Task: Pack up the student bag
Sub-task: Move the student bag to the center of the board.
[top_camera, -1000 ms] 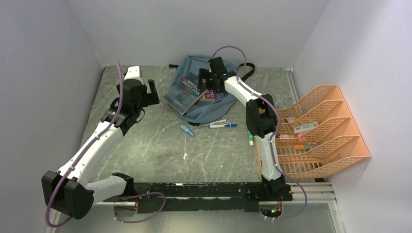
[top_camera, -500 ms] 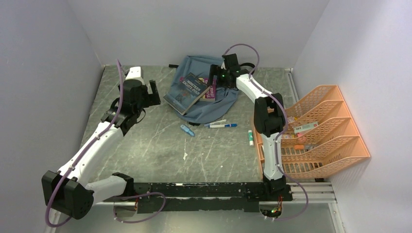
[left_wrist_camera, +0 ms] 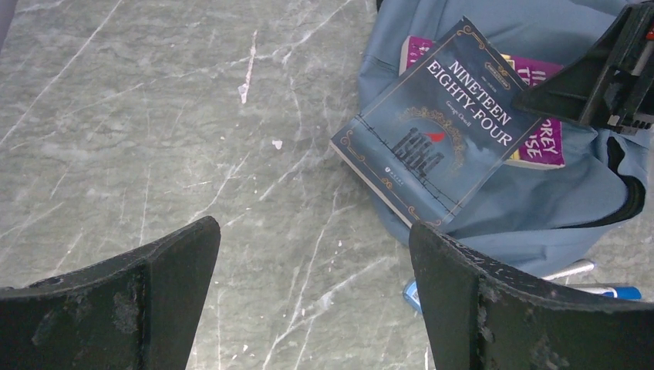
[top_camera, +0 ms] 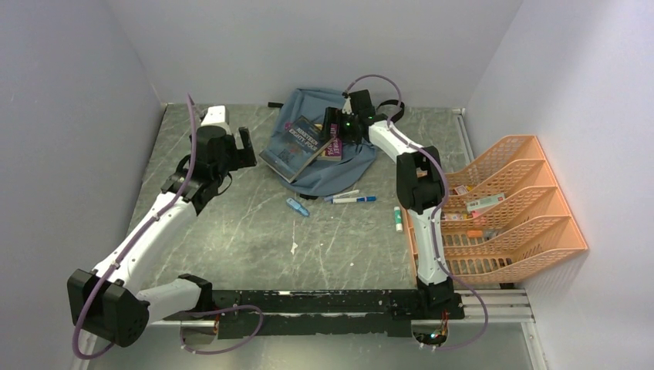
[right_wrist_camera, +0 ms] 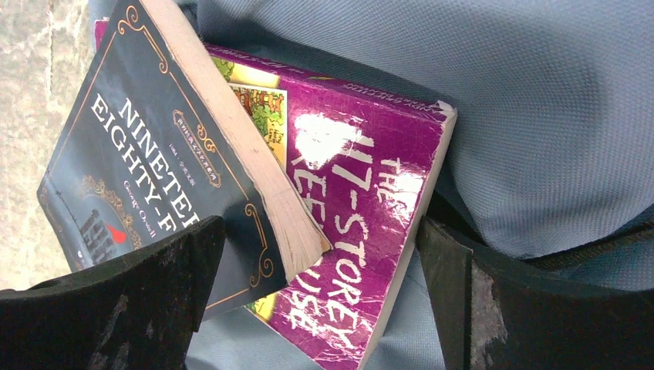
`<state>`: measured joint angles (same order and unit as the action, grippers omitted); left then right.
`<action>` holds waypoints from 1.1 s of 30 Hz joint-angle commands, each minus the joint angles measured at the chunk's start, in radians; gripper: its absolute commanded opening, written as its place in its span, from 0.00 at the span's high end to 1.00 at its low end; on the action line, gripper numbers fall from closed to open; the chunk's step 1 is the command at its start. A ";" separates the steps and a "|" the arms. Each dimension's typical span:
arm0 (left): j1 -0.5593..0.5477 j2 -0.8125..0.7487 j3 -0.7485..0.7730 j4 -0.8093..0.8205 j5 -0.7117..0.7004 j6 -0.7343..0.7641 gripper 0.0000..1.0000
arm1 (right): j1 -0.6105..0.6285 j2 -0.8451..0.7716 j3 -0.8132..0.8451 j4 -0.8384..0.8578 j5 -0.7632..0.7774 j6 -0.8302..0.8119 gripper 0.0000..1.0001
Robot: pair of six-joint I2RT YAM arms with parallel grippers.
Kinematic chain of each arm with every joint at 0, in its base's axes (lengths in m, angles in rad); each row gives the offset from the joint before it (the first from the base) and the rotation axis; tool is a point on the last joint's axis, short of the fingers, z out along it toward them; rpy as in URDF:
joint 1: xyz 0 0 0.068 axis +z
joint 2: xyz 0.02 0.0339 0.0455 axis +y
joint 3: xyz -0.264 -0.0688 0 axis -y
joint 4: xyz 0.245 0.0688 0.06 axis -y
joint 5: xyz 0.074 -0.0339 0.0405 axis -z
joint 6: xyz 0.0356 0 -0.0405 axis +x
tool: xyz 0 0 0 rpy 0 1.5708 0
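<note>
The grey-blue student bag (top_camera: 333, 171) lies flat at the back of the table. On it rest a dark blue book (top_camera: 296, 145) titled Nineteen Eighty-Four and, partly under that, a purple book (top_camera: 334, 143). My right gripper (top_camera: 336, 126) hangs open just over them; in the right wrist view its fingers (right_wrist_camera: 116, 308) stand either side of the purple book (right_wrist_camera: 370, 231) and a corner of the dark book (right_wrist_camera: 146, 146), over bag fabric (right_wrist_camera: 540, 116). My left gripper (top_camera: 244, 146) is open over bare table, left of the bag. Its wrist view shows the dark book (left_wrist_camera: 439, 131) and the bag (left_wrist_camera: 532, 223).
An orange mesh tray rack (top_camera: 532, 231) with small items stands on the right. Pens (top_camera: 351, 198), a small blue item (top_camera: 297, 206) and a green-capped stick (top_camera: 398, 219) lie in front of the bag. Walls close in the left, back and right sides.
My right gripper shifted slightly right over the books, then came back left over the purple book. The left arm has barely moved.
</note>
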<state>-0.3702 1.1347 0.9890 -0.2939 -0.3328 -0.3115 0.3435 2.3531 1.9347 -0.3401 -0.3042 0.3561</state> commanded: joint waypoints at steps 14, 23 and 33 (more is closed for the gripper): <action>-0.003 0.019 -0.009 0.052 0.031 0.004 0.02 | 0.263 0.067 0.094 -0.009 -0.054 -0.056 0.02; 0.018 0.049 -0.002 0.036 0.034 -0.019 0.02 | 0.267 0.009 0.012 0.100 -0.065 -0.003 0.07; 0.145 0.253 0.068 0.016 0.249 -0.187 0.09 | 0.126 -0.088 -0.174 0.234 -0.152 0.179 0.05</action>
<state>-0.2504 1.3174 0.9901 -0.2897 -0.1959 -0.4240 0.5457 2.3127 1.8286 -0.1696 -0.3580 0.4450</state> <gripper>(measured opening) 0.935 0.967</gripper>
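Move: The middle of the student bag is about 5 cm back and 2 cm left of the right hand, some 4 cm below it. Nineteen Eighty-Four lies about 12 cm left and 7 cm back of that hand, the purple book 5 cm left and 5 cm back, the light blue pen roughly 11 cm left and 24 cm back. From the left hand, Nineteen Eighty-Four is about 12 cm ahead, 12 cm right and 20 cm below; the bag's middle is 14 cm ahead and 22 cm right. The bag, with both books on it, is pushed along the board by the open right hand, its fingers down at the books: some 14 cm left and 7 cm back, turning about 15 degrees counter-clockwise. Then that hand eases 2–3 cm back to the right and lifts slightly, while the open left hand drops about 6 cm towards Nineteen Eighty-Four, tipping downward. ##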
